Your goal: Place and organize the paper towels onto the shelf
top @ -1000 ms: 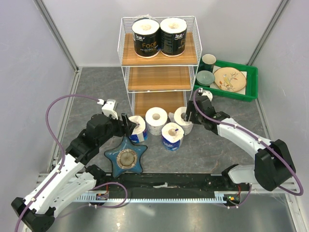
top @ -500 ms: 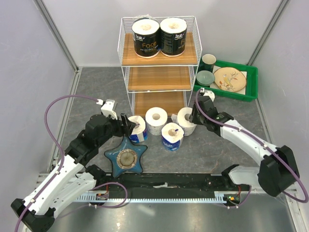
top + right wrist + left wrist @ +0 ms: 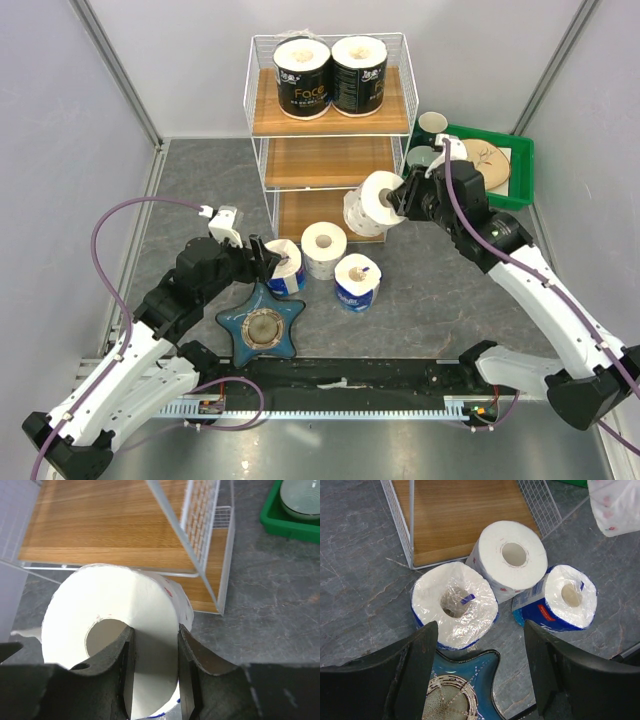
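Observation:
Two black-wrapped paper towels stand on the top tier of the white wire shelf. My right gripper is shut on a white roll, one finger in its core and one outside, and holds it in the air at the shelf's lower right front. On the table lie a white roll and two blue-white rolls. My left gripper hangs open just before the left blue-white roll, holding nothing.
A blue star-shaped dish lies under my left gripper. A green tray with cups and a plate stands right of the shelf. The shelf's middle and bottom wooden tiers hold nothing. Grey walls close in the table.
My right gripper closed on the white roll on the table and lifted it up and back toward the shelf. The left arm has stayed still.

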Robot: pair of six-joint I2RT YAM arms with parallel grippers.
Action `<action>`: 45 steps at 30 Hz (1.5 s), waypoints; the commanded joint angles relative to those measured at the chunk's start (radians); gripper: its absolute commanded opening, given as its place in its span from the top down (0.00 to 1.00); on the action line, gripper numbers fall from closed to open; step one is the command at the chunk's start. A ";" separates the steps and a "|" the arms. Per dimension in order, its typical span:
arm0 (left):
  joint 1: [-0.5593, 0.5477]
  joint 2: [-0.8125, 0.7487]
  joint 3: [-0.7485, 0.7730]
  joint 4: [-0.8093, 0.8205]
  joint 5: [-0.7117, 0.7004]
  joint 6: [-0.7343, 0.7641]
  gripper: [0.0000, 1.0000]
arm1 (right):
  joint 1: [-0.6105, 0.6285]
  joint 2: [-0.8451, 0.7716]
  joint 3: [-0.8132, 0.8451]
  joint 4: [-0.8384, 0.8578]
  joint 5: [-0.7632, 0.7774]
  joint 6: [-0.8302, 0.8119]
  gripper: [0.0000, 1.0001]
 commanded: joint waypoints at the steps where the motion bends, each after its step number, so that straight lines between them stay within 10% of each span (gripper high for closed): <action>1: -0.001 -0.009 0.015 0.009 0.001 0.027 0.23 | 0.006 0.030 0.126 0.037 -0.064 -0.019 0.85; 45: 0.016 -0.015 0.015 0.013 0.014 0.027 0.23 | 0.128 0.209 0.421 0.007 0.252 -0.091 0.83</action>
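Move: The right hand already pinches a white paper towel roll; the middle shelf it is bound for has its centre about 15 cm ahead, 13 cm to the left and 8 cm below. The right black roll stands about 17 cm ahead, 9 cm left and 18 cm above. The remaining white roll is 15 cm left and 2 cm ahead, the right blue roll 6 cm left and 6 cm back, both 24 cm below. From the left hand, the middle shelf is 22 cm ahead, 13 cm right, about level in height. The right hand, still pinching, lifts the paper towel about 9 cm, then eases forward towards the middle shelf. ##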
